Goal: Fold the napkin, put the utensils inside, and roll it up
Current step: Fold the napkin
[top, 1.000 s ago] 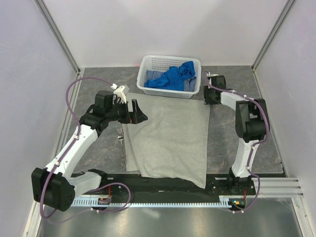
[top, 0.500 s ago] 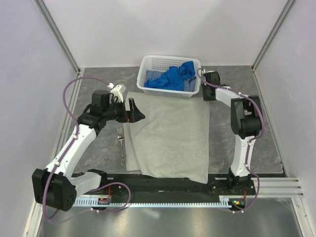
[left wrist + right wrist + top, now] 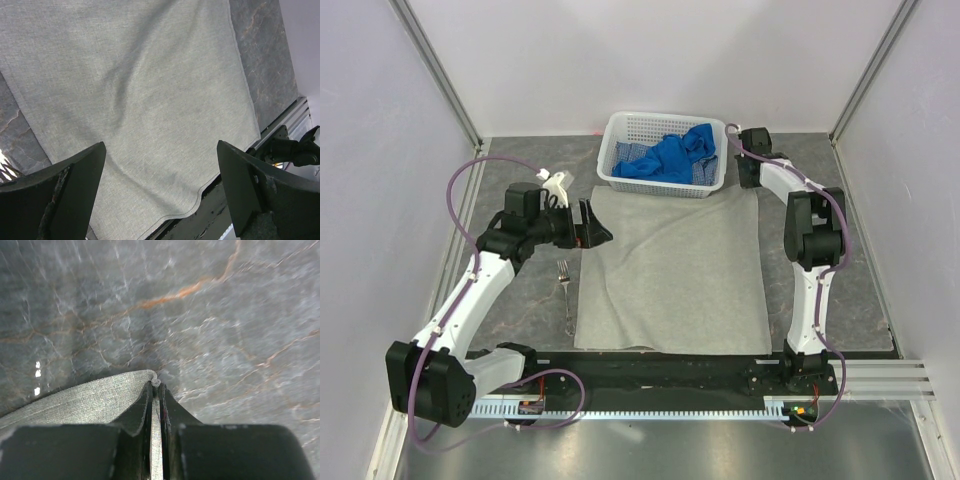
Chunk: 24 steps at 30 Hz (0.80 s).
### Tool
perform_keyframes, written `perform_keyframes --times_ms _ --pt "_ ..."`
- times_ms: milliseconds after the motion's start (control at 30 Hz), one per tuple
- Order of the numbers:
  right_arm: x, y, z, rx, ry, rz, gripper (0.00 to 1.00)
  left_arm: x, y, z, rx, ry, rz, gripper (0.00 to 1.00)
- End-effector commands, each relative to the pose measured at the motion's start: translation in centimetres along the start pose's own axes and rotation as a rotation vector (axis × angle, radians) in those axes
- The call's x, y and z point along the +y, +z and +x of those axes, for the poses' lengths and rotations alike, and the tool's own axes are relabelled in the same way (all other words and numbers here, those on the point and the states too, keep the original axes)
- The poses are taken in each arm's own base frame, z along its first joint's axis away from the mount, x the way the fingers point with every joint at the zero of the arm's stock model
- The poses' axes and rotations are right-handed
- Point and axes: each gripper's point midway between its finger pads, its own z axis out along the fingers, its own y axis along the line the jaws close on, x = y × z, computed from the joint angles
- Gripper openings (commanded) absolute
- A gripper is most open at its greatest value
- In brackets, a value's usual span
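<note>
The grey-beige napkin (image 3: 670, 270) lies spread flat on the marble table, its near edge over the black base rail. My right gripper (image 3: 751, 181) is shut on its far right corner; the wrist view shows the cloth (image 3: 85, 400) pinched between the closed fingers of the right gripper (image 3: 156, 388). My left gripper (image 3: 594, 226) is open and empty, held above the napkin's far left corner. In its wrist view the left gripper (image 3: 160, 192) looks down on the napkin (image 3: 140, 100) between wide-apart fingers. The silver fork (image 3: 565, 296) lies on the table just left of the napkin.
A white plastic basket (image 3: 620, 128) holding bright blue cloths (image 3: 672, 156) stands at the back, touching the napkin's far edge. The enclosure walls close in left and right. The black base rail (image 3: 660, 372) runs along the near edge.
My right gripper has pulled the napkin's far right corner to the right and away, spreading the skewed cloth into a flat square. My left gripper has shifted slightly left.
</note>
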Motion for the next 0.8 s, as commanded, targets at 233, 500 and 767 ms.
perform_keyframes --times_ms 233,500,767 --pt "0.1 -3.3 -2.2 -0.056 0.051 -0.044 0.02 0.6 0.2 0.4 0.016 0.027 -0.003 1.00" --pt "2.8 -8.5 3.7 0.038 0.110 -0.113 0.00 0.5 0.2 0.5 0.017 0.027 -0.002 1.00" --pt "8.9 -15.9 6.7 -0.010 0.054 -0.243 0.00 0.4 0.1 0.5 0.016 0.025 0.004 1.00"
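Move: At the napkin's far edge, the right hand already pinches the cloth by its far right corner, about 3 cm above the table. The napkin's middle lies some 24 cm back and 21 cm left of this hand. The white basket's middle is about 9 cm ahead and 25 cm left, with the blue cloth inside about 10 cm ahead and 24 cm left. From the raised left hand, the napkin's middle is roughly 4 cm ahead, 17 cm right and 18 cm below. Keeping its shut grip on the cloth near the far right corner, the right hand barely shifts at first, then sweeps back about 13 cm with growing speed and goes some 6 or 7 cm to the left, in over the napkin towards its middle. It climbs a little on the way, and the wrist tilts roughly 10 degrees. ##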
